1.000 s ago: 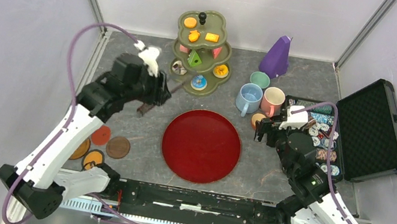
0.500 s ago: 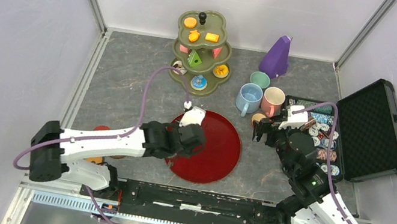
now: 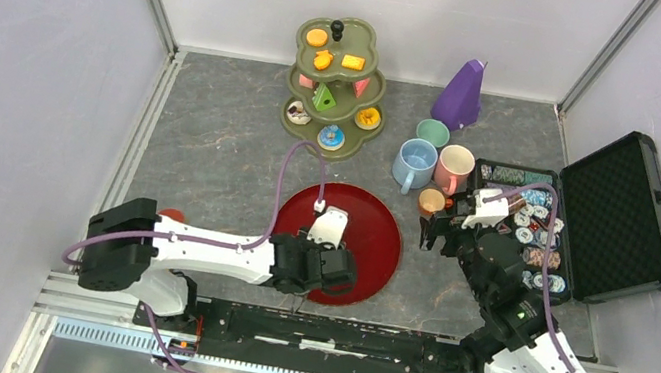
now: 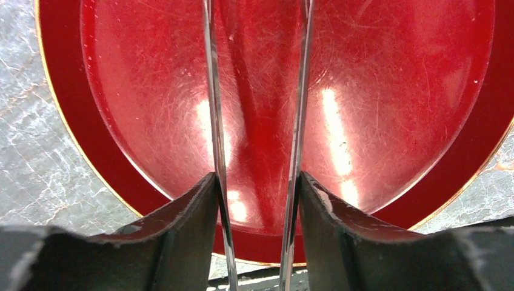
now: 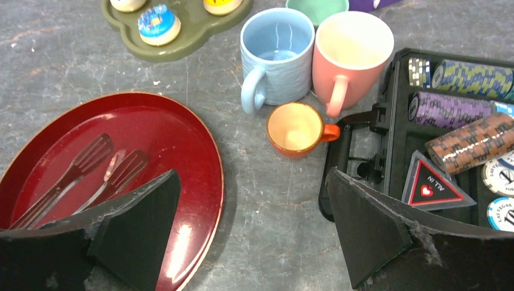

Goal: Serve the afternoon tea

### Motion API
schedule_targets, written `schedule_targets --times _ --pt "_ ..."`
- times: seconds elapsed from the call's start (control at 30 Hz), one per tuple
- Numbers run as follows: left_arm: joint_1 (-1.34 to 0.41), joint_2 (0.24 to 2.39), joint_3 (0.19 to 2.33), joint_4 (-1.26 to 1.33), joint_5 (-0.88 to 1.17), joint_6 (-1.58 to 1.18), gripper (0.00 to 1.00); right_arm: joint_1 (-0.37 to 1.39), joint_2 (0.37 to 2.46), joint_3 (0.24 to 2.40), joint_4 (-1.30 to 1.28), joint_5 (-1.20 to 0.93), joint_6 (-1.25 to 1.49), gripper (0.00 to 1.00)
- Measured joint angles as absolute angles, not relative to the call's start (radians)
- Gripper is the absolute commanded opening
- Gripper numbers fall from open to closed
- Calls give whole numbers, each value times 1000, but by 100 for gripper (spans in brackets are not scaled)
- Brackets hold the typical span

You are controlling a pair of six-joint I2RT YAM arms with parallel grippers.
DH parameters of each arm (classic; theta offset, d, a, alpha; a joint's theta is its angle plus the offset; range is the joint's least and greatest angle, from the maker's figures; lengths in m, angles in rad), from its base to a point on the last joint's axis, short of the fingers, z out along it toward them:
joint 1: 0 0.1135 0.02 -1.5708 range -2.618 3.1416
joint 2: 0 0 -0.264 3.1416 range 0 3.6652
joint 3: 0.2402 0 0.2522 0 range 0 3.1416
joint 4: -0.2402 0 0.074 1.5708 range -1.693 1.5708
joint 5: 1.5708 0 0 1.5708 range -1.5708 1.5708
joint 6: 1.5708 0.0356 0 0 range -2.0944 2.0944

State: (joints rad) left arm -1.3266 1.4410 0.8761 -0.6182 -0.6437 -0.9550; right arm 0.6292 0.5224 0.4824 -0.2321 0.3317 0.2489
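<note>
My left gripper hovers over the near edge of the red plate, shut on a pair of metal tongs. Its fingers press on the outside of the two thin arms. The tongs' fork-like tips hang over the plate, which holds no food. My right gripper stands open above the table between the plate and the case, just short of the small orange cup. Blue mug, pink mug and green mug stand behind the cup. The green tiered stand carries donuts, biscuits and cake slices.
A purple metronome stands at the back right. An open black case with poker chips lies right of the mugs, close to my right gripper. Metal frame rails border the table.
My left arm has swung from beside the tiered stand down to the plate's near edge, carrying the tongs. The right gripper has hardly moved.
</note>
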Motion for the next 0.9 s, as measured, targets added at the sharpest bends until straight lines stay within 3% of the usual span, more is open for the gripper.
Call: schedule_targets --times 0.5,0.9 --pt "-1331 1417 770 -512 -581 -965 99 629 622 474 -241 324 285 98" --pt "-1291 1137 792 -537 -593 -770 100 629 771 546 -245 368 319 98"
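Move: The left hand holds the tongs low over the red plate, whose middle is about 4 cm ahead, 4 cm to its right and 5 cm below; the tea stand's bottom tier is some 26 cm straight ahead. The orange cup lies about 8 cm straight ahead of the empty right hand and 16 cm below, with the blue mug 7 cm beyond the cup and 5 cm left of it, and the pink mug 8 cm beyond the cup and 3 cm right of it. Left hand dips some 2 cm, opens wide, freeing the tongs, then rises about 8; open right hand sinks 4. ##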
